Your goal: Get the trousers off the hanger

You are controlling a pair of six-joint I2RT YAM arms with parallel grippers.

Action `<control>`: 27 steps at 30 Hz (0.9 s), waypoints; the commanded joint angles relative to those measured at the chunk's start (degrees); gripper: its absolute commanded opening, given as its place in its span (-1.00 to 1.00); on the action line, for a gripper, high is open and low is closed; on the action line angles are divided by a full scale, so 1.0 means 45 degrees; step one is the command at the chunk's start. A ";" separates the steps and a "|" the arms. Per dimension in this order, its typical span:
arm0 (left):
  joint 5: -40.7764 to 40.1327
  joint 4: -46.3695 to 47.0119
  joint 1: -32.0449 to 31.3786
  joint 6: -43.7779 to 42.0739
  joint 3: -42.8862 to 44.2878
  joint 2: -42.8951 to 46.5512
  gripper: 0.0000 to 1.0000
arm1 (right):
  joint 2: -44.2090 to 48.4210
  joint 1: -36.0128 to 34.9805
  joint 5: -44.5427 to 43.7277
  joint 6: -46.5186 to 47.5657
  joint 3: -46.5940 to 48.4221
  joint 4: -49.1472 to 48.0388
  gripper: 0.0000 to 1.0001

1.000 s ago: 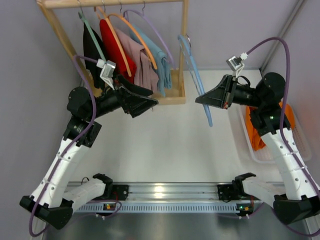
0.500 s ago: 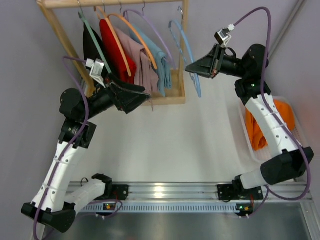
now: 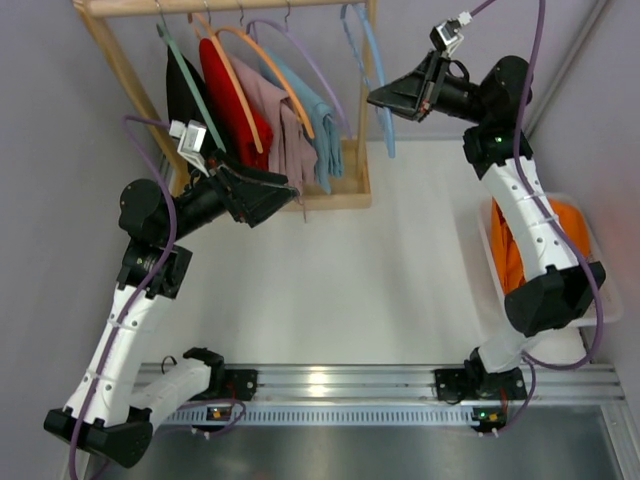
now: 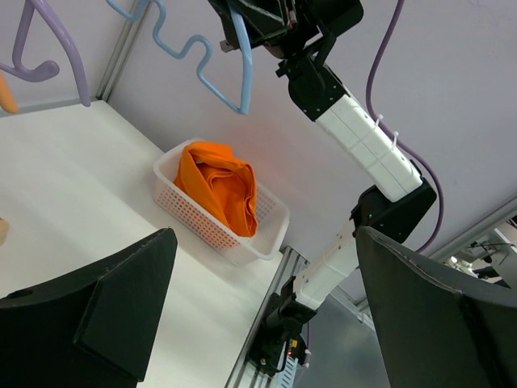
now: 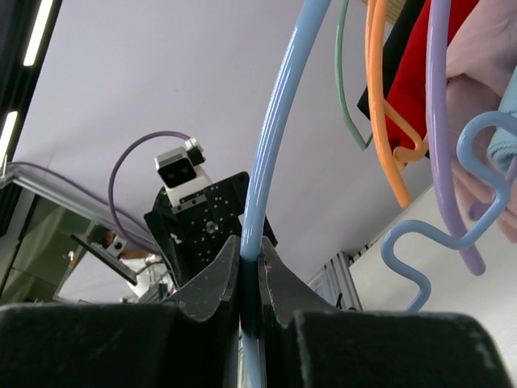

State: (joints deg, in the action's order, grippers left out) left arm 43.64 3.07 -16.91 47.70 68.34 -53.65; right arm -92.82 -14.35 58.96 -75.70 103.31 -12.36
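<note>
The bright orange trousers (image 3: 515, 250) lie bunched in a white basket (image 3: 600, 270) at the table's right edge; they also show in the left wrist view (image 4: 218, 182). The bare light-blue hanger (image 3: 378, 80) hangs high at the right end of the wooden rack (image 3: 355, 190). My right gripper (image 3: 380, 98) is shut on the hanger's arm (image 5: 271, 153), the two fingers pinching the thin blue bar. My left gripper (image 3: 285, 190) is open and empty beside the clothes on the rack, its fingers (image 4: 89, 315) spread wide.
The rack holds a black garment (image 3: 183, 95), a red garment (image 3: 228, 95), a pink garment (image 3: 275, 120) and a light blue garment (image 3: 320, 125) on green, orange and lavender hangers. A metal rail (image 3: 330, 385) runs along the near edge.
My right gripper has lifted the light-blue hanger up and back from over the table to the rack's right end. My left arm pulled back slightly to the left.
</note>
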 commanded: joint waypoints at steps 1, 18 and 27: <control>0.0029 0.0802 0.0085 0.0200 -0.0049 0.0008 0.98 | -0.0525 0.0083 -0.0484 0.0123 0.1434 -0.0730 -1.00; -0.0107 0.0802 0.0085 0.0180 -0.0225 0.0066 0.98 | -0.2089 0.0220 -0.0797 0.0006 0.1321 -0.0594 -1.00; -0.0088 -0.0056 0.0456 0.0220 -0.0284 -0.0226 0.98 | -0.0958 0.0279 -0.0701 0.0338 -0.0708 -0.1314 -0.07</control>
State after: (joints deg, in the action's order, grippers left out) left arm 43.46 2.61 -15.59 48.53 66.89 -54.17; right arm -101.47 -13.63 55.51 -75.29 101.93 -14.35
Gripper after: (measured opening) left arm 0.990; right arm 0.426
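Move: In the right hand's shut fingers is the empty blue hanger; the spot on the wooden rail where its hook is to hang lies about 15 cm ahead, 2 cm to the left and some 4 cm higher. The lilac hanger stands roughly 13 cm to the left of that hand and 7 cm farther out, with the light-blue trousers about 9 cm below it. From the left hand the rail spot is some 27 cm ahead, 14 cm right and 9 cm up. Carrying the blue hanger by its near arm, the right hand pushes forward about 7 cm towards the rail, first level, then sinking as it goes, about 6 cm down in all, to set the hook over the rail. The wrist tips down slightly, and near the end the fingers part to roughly half open around the hanger arm, still sinking. ##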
